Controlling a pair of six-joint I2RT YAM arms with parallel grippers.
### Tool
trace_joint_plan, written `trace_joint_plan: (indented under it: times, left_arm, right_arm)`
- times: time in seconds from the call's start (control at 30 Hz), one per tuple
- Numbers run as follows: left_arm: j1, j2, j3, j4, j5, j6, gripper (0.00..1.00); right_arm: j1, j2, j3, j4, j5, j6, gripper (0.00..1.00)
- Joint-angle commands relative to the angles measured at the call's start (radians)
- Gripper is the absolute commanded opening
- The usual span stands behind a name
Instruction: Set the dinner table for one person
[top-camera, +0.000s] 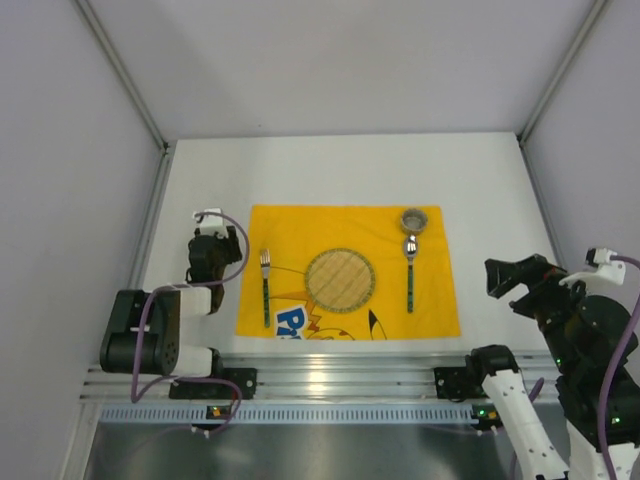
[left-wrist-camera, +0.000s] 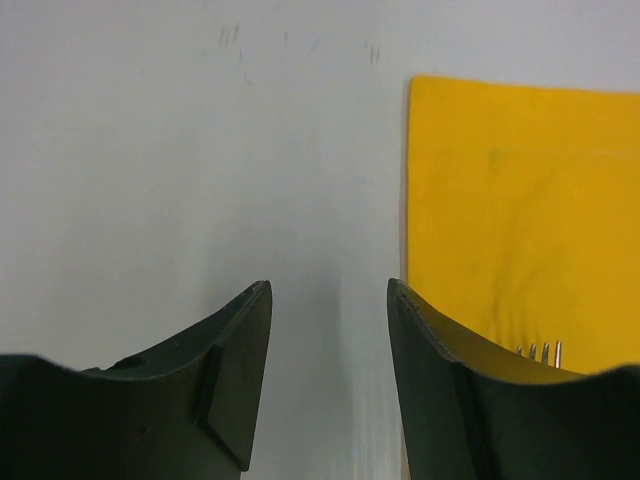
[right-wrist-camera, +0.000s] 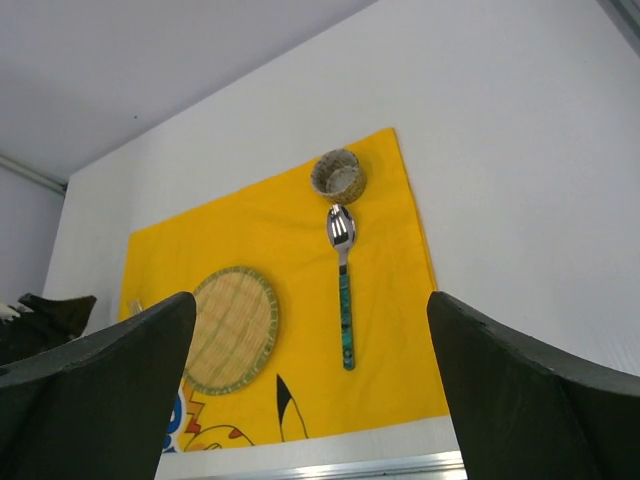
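The white dinner table (top-camera: 340, 170) carries a yellow cartoon mat (top-camera: 300, 225). On the mat lie a round woven plate (top-camera: 340, 281) in the middle, a fork (top-camera: 266, 288) to its left and a green-handled spoon (top-camera: 410, 270) to its right. A small woven cup (top-camera: 414, 220) stands just beyond the spoon's bowl. My left gripper (top-camera: 228, 240) hovers low over bare table just left of the mat, open and empty (left-wrist-camera: 328, 290), with the fork's tines (left-wrist-camera: 540, 351) peeking past its right finger. My right gripper (top-camera: 508, 283) hangs raised off the mat's right side, wide open and empty (right-wrist-camera: 311, 296).
A ribbed aluminium rail (top-camera: 330, 375) runs along the near edge, between the arm bases. Grey walls with metal posts (top-camera: 120, 70) enclose the table on the left, back and right. White tabletop shows beyond the mat (left-wrist-camera: 200, 150).
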Motion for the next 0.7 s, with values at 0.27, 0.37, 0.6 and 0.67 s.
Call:
trace_joint_plan:
  times: [0.27, 0.37, 0.6, 0.67]
  left_arm:
    - [0.014, 0.176, -0.036, 0.313, -0.009, 0.021, 0.65]
    - [0.014, 0.175, -0.012, 0.318, -0.010, 0.012, 0.70]
    - [0.014, 0.179, -0.030, 0.340, -0.009, 0.018, 0.99]
    - [0.014, 0.179, -0.028, 0.340, -0.007, 0.019, 0.99]
  right_arm:
    - [0.008, 0.091, 0.062, -0.023, -0.206, -0.076, 1.00]
    - [0.008, 0.104, 0.045, 0.012, -0.206, -0.081, 1.00]
    - [0.020, 0.200, 0.029, 0.151, -0.214, -0.124, 1.00]
    - [0.018, 0.233, 0.048, 0.210, -0.196, -0.104, 1.00]
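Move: My right hand hangs high, some 31 cm above the laid table. The plate is about 12 cm ahead of it and 32 cm to its left; the spoon is roughly 15 cm ahead and 14 cm left, the cup about 27 cm ahead and 14 cm left. My left hand is low beside the mat, empty, with the fork some 13 cm back and 10 cm right, and the plate 11 cm back and 30 cm right, both roughly 7 cm lower. I spread my left fingers from half open to fully open beside the placemat while that hand sinks nearly 4 cm and then eases up a little. High over the table's right side, I swing my open right hand about 4 cm left towards the spoon and plate, turning it some 13 degrees counter-clockwise, then carry it about 4 cm forward, touching nothing. ##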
